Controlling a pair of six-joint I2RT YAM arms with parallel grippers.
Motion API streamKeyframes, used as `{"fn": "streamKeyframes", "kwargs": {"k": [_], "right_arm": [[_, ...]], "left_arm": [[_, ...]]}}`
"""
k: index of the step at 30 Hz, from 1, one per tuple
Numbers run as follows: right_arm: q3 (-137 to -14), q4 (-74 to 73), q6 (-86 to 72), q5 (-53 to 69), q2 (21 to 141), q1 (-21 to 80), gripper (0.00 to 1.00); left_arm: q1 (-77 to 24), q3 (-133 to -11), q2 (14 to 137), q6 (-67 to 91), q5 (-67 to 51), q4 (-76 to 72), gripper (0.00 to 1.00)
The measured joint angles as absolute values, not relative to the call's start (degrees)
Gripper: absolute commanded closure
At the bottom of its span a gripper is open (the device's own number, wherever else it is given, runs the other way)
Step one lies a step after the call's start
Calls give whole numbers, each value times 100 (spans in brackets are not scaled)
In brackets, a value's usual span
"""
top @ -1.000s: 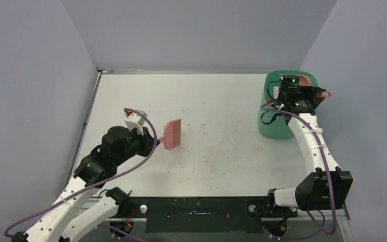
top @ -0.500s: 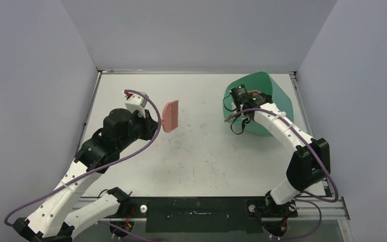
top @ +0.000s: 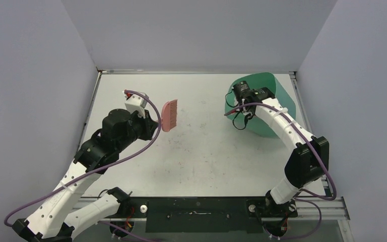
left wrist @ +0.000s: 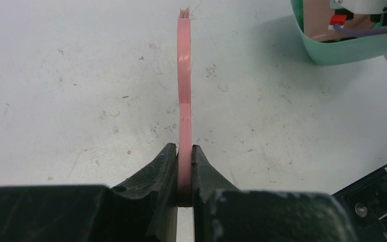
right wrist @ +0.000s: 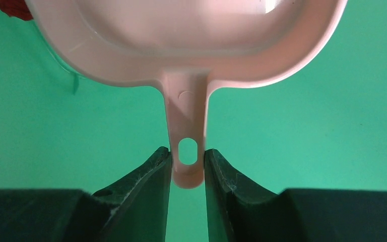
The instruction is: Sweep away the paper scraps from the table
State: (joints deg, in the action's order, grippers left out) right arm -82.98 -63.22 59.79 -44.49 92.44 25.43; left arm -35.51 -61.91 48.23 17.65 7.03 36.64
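My left gripper (top: 151, 122) is shut on the handle of a pink brush (top: 169, 115), held up over the left half of the table (top: 206, 156). In the left wrist view the brush (left wrist: 183, 85) shows edge-on, clamped by the left gripper (left wrist: 184, 151). My right gripper (right wrist: 187, 159) is shut on the handle of a pink dustpan (right wrist: 191, 45) inside the green bin (right wrist: 307, 141). One red paper scrap (right wrist: 12, 9) lies against the bin's inner wall beside the pan. From above, the right gripper (top: 264, 95) reaches into the tilted bin (top: 277, 108).
The bin (left wrist: 342, 48) leans with its mouth toward the left arm, near the table's far right. Grey walls close in the left, far and right sides. A black metal rail (top: 196, 206) with both arm bases runs along the near edge.
The bin has gone from upright at the far right to tilted and further left, the right gripper and dustpan going into it. The left arm carried the brush farther from the near edge.
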Motion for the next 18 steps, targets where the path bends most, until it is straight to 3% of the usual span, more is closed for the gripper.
{"fn": "streamKeyframes", "kwargs": {"k": [11, 18], "right_arm": [[-8532, -6010, 6104, -3385, 8842, 871, 95], [-7481, -5201, 6615, -2709, 7905, -484, 95]], "left_arm": [[-3553, -6180, 5378, 2147, 207, 3507, 100], [-3632, -6180, 5673, 2316, -64, 3415, 100]]}}
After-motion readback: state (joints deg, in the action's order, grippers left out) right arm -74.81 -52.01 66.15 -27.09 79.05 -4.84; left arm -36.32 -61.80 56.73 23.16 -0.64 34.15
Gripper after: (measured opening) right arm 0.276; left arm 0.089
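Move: The right hand holds the dustpan by its handle inside the mouth of the green bin. The bin's middle is about 3 cm to its left, level ahead, and some 10 cm below. The dustpan's scoop is roughly 9 cm left, 3 cm back and 4 cm lower; the table's right edge runs some 18 cm right, level ahead, and 22 cm below. From the left hand, which keeps the brush, the bin is about 40 cm right, 11 cm ahead and 17 cm below. Rightward in one quick swing of about 14 cm, bending back 3–4 cm towards the base late on, the right hand carries the dustpan towards the table's right edge and takes the bin along with it. Its wrist turns clockwise some 20 degrees while its left side rises, fingers still shut on the handle. The left hand drifts right and down about 5 cm with the brush held clear, tipping down slightly. ##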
